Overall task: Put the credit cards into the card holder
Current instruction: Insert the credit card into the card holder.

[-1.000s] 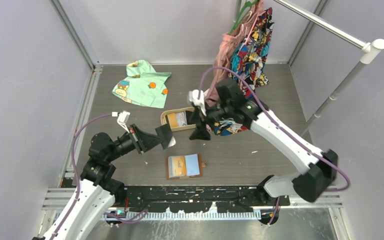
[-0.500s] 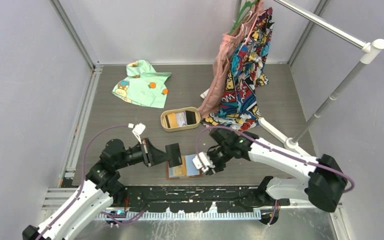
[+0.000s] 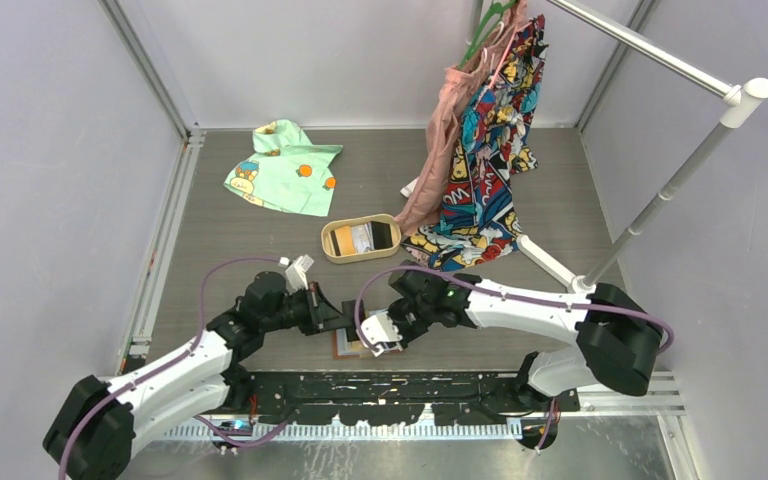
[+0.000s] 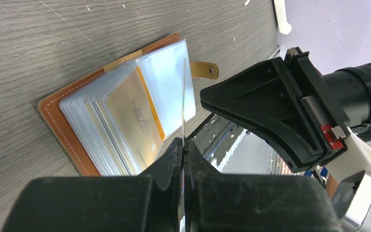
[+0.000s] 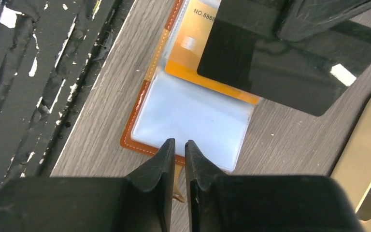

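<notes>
The brown card holder [image 4: 53, 110] lies open near the table's front edge, with an orange card [image 5: 193, 53] and a light blue one [image 5: 193, 116] in its clear sleeves. In the top view the holder [image 3: 341, 348] is mostly hidden under both grippers. My left gripper [image 4: 183, 142] is shut on a thin dark glossy card [image 5: 270, 63], seen edge-on [image 4: 183, 96] and held upright over the sleeves. My right gripper [image 5: 179, 142] hovers at the holder's edge by the snap tab [image 4: 207, 70]. Its jaws stand a narrow slit apart with nothing between them.
A tan oval tray [image 3: 328, 245] with more cards [image 3: 360, 238] sits behind the holder. A green garment [image 3: 285, 165] lies at the back left. Clothes [image 3: 480, 130] hang from a rack [image 3: 660, 190] on the right. A black rail [image 3: 390, 385] runs along the near edge.
The right gripper left the tray area, came down to the holder's edge and narrowed its jaws. The left gripper carried the dark card forward and down onto the holder.
</notes>
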`<state>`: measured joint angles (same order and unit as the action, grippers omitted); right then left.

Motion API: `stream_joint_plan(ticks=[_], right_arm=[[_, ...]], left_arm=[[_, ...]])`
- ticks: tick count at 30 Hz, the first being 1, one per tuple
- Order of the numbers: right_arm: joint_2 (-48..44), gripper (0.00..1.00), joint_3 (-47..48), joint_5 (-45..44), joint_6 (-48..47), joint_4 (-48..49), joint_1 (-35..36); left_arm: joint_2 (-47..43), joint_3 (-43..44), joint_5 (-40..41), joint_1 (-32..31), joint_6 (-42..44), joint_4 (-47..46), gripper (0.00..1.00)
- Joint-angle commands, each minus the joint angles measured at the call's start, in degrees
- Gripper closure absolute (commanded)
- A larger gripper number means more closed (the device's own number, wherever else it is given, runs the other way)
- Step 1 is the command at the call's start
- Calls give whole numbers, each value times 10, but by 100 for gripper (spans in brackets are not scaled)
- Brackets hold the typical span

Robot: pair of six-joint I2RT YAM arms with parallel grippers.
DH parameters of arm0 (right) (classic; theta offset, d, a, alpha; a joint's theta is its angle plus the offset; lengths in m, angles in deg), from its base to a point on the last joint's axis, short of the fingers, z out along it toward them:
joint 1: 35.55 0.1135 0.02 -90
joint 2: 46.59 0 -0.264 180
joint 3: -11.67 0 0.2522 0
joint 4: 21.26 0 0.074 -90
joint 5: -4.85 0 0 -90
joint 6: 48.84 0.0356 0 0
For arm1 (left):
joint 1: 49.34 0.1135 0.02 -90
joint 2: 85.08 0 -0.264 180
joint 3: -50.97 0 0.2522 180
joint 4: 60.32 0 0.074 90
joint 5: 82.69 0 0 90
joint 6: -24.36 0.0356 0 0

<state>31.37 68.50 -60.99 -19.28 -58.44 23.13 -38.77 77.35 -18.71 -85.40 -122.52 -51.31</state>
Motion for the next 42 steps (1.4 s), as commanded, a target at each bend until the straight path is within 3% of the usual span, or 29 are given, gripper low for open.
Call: stream_joint_plan(ticks=[1,9,17,23,28,37,42], right_arm=[[21,80,3,-1,34,40,13],[100,75,73,-73,79,-4,84],[125,75,88,-114,108,11,79],[148,77,94,-125,156,52,69],[165,79,108,-146,215,89,70],[188,79,140,-120,293,103,69],[177,79,164,-42,319,61,37]], left_arm=[[26,26,4,-2,-2,-65,100],[-11,49,32,0,13,-2,100],[-25,96,50,3,76,126,100],[-93,106,102,3,110,224,100],[-137,86,118,4,100,241,100],[-130,98,127,4,114,271,100],[-122,93,103,4,100,252,100]])
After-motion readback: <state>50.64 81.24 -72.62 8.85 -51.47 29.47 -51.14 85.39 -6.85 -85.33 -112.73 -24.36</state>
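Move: My left hand holds the black card above the open card holder, whose middle lies about 4 cm to that hand's right, 2 cm back and 8 cm below. For my right hand it is some 6 cm to the left, 1 cm back and 5 cm below. The orange card in its pocket lies about 8 cm left of my right hand, level with it and 5 cm down. The card basket stands 18 cm ahead of that hand and 8 cm left. My right hand, fingers kept nearly shut, dips about 3 cm while swinging back and left. It then works forward and on left, about 6 cm left overall, turning some 20 degrees clockwise until its tips are over the clear page beside the orange card, seeming to touch it. My left hand keeps the black card, lifts it slightly forward, then draws left about 4 cm, sinking again. ##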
